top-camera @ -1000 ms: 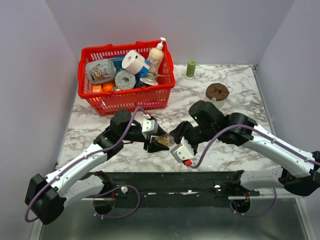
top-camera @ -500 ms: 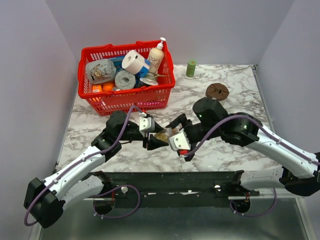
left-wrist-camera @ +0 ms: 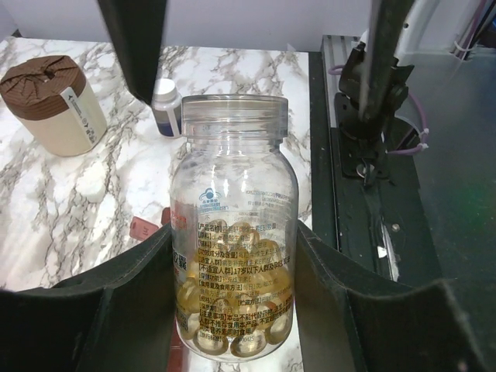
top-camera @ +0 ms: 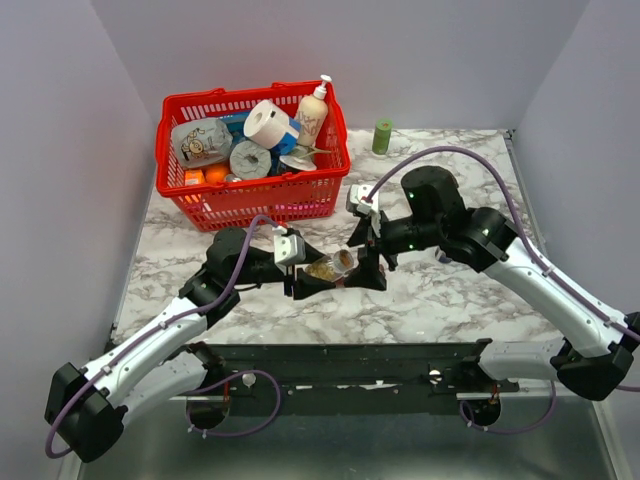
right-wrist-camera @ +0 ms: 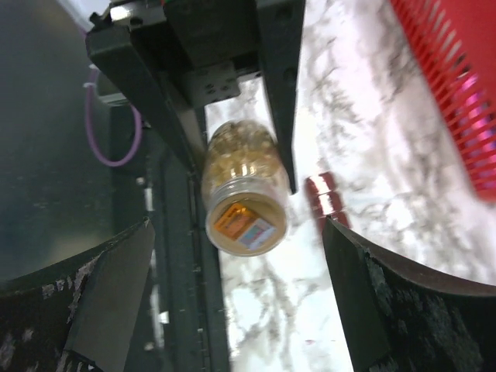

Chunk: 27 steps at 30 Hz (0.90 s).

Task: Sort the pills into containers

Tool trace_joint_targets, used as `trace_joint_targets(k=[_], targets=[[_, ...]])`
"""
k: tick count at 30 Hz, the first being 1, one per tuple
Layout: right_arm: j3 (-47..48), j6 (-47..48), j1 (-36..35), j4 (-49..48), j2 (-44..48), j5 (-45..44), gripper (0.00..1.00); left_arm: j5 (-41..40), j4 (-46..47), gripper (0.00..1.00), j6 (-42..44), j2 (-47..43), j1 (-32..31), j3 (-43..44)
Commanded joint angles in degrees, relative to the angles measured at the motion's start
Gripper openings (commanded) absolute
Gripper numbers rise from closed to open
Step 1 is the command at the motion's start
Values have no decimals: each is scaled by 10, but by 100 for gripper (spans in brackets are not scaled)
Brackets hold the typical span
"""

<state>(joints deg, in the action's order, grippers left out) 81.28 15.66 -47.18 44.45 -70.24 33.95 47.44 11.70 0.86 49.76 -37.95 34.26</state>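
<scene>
My left gripper [left-wrist-camera: 234,232] is shut on a small clear bottle [left-wrist-camera: 232,178], which holds the yellowish-amber pills [left-wrist-camera: 231,310]. From above, the bottle [top-camera: 330,267] lies tilted between the two arms, over the marble. My right gripper [top-camera: 368,262] stands open just beyond the bottle's capped end, not touching it. In the right wrist view the bottle's cap [right-wrist-camera: 246,223] faces the camera between my right gripper's [right-wrist-camera: 236,260] wide-apart fingers [right-wrist-camera: 116,294]. Part of the maroon containers strip [right-wrist-camera: 322,198] lies on the marble beside the bottle; another piece of the strip [left-wrist-camera: 142,227] shows left of it.
A red basket [top-camera: 250,195] full of goods stands at the back left. A green cylinder [top-camera: 382,136] is at the far edge. A cream tub with a brown lid [left-wrist-camera: 50,105] and a dark white-capped bottle [left-wrist-camera: 167,105] stand beyond the held bottle.
My right gripper has opened wide and swung from the near side of the bottle up to its far right, facing the cap. The left gripper has kept its hold and shifted slightly.
</scene>
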Motion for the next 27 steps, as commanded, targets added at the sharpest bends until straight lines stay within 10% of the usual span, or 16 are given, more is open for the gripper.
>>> trace_joint_targets(k=[1,6,18,27], targets=[[-19,-83,2,-39,-3,44,98,-16,31,0,-2,-5,1,2],[-5,-88,3,-47,-24,44,92,-21,33,0,-2,-3,1,6],[54,15,4,-5,-53,102,25,-5,25,0,23,17,1,12],[172,567,4,219,-111,169,19,114,-2,0,34,125,5,83]])
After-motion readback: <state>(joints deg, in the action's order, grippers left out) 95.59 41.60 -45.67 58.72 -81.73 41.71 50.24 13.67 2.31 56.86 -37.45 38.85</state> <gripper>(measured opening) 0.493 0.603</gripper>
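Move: The pill bottle's cap lies just past the open right fingertips, level fore and aft, about 1 cm left and 2 cm below the right hand point. From the left hand, still gripping the bottle's lower body, the cap is about 5 cm right, 1 cm forward and 3 cm up. From the right hand, the pill organizer is right underneath, some 15 cm down; the white bottle about 6 cm ahead and 20 cm right; the brown-lidded jar roughly 18 cm ahead and 17 cm right. The pill bottle's cap is taken afresh by the right hand, which eases left and down under 2 cm until its wide-open fingers surround the cap, then close and pinch it. Keeping that grip, the right hand rolls some 25 degrees counter-clockwise, seen looking onto the cap, drifting forward and up. The left hand keeps its hold on the bottle and, during the twist, shifts a little over 1 cm forward and right. ##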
